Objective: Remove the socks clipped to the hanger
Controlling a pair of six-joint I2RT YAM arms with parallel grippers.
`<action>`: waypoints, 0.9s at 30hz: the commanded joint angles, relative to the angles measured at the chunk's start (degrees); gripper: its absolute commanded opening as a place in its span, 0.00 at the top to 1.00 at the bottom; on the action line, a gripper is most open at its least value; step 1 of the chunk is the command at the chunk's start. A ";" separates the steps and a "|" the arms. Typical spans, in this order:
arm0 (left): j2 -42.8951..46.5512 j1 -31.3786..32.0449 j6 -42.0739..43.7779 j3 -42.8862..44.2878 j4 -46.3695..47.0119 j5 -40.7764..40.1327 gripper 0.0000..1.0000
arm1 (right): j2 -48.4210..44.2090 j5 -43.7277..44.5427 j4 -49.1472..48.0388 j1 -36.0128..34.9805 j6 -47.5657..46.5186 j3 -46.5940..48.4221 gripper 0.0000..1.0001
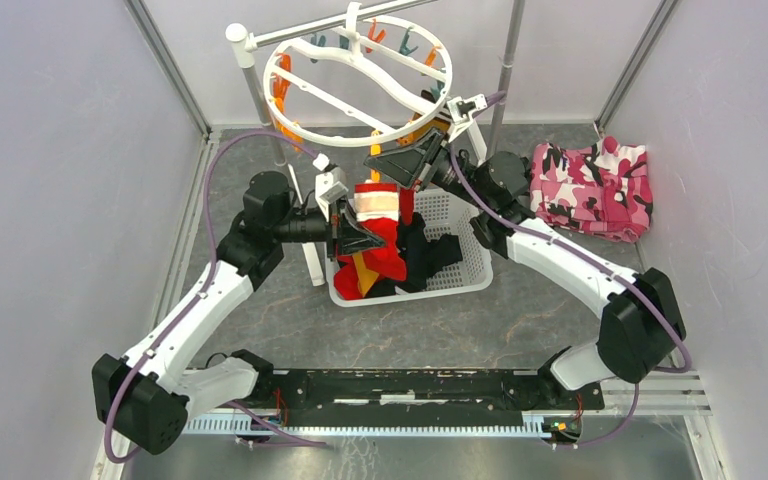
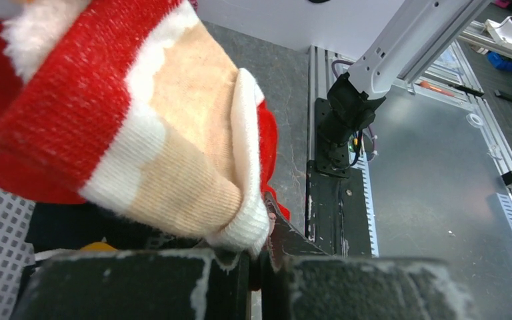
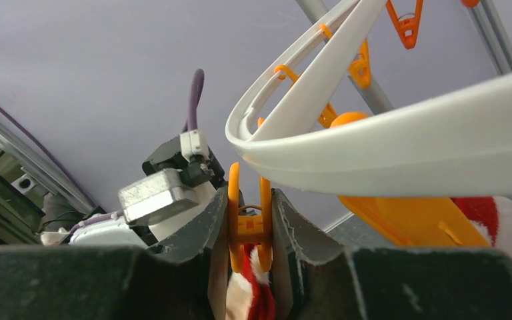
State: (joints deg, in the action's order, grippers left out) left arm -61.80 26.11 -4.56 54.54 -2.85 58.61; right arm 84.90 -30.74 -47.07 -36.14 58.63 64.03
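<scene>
The round white hanger (image 1: 360,85) hangs from a rail at the back, with orange and teal clips along its bars. On its near rim, my right gripper (image 3: 250,213) is shut on an orange clip (image 3: 248,227), one finger on each of its arms. A red and white sock (image 3: 253,300) has come off that clip. This sock (image 2: 140,133), red with white and beige bands, has its white edge pinched in my left gripper (image 2: 261,257). In the top view my left gripper (image 1: 350,225) sits just below my right gripper (image 1: 395,165), with the sock (image 1: 378,212) between them.
A white perforated basket (image 1: 465,275) stands under the hanger with red, yellow (image 1: 358,272) and black (image 1: 430,255) socks in it. A pink camouflage cloth (image 1: 595,190) lies at the right. The white stand post (image 1: 255,90) rises at the left of the hanger.
</scene>
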 commanded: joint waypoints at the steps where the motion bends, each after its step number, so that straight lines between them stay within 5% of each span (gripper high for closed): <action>1: 0.77 0.08 2.57 -3.30 0.71 -0.62 0.98 | -3.04 0.29 3.87 -0.27 -3.75 0.48 0.81; 4: -0.42 0.62 1.15 -5.53 2.60 -0.67 0.98 | -1.89 -0.32 6.00 -0.65 -4.45 2.89 0.89; 9: -3.19 3.33 -1.08 -7.11 6.66 -3.01 0.98 | -0.69 -0.62 9.94 -1.85 -6.81 5.60 0.88; 10: -3.88 3.73 -2.61 -7.28 8.38 -5.97 0.98 | -0.87 -0.73 10.66 -1.89 -7.36 5.83 0.84; 14: -6.82 3.77 -8.46 -6.57 15.69 -12.45 0.97 | -3.77 0.02 15.78 -1.86 -11.12 4.62 0.41; 16: -7.93 3.77 -9.47 -5.82 17.12 -14.61 0.94 | -6.68 1.66 20.44 -1.83 -14.76 3.25 0.32; 18: -8.83 3.78 -10.32 -5.15 17.53 -15.78 0.76 | -10.13 3.92 27.41 -1.69 -20.13 2.12 0.27; 23: -9.36 3.79 -13.24 -4.27 17.95 -19.06 0.02 | -20.08 12.39 41.39 -0.03 -30.93 -3.72 0.20; 27: -9.00 3.83 -13.42 -4.53 18.31 -19.49 0.00 | -23.48 21.87 47.62 2.47 -41.54 -6.18 0.17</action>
State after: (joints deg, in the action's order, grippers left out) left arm -71.50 29.87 -15.03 47.92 11.57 41.47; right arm 63.70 -20.27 -9.13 -35.83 30.52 59.68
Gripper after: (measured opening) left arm 0.993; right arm 0.822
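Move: Over the basket, the left hand grips the Santa sock at its white trim. The basket's middle lies about 9 cm ahead, 6 cm right and 26 cm below; the sock's orange clip is some 8 cm ahead, 1 cm right and 11 cm up. The right hand has that clip right between its fingers. From it, a second red sock hangs about 6 cm ahead, 6 cm right and 8 cm lower, and the hanger ring's middle lies 11 cm ahead, 3 cm left and 6 cm up. Pulling the pinched Santa sock down nearly 7 cm towards the basket, the left hand then swings forward about 6 cm, slightly right, and opens wide. The right hand first keeps the clip squeezed almost in place, then opens and leaves it, going right and down and a little back, its wrist rolling its left side down and turning clockwise. ##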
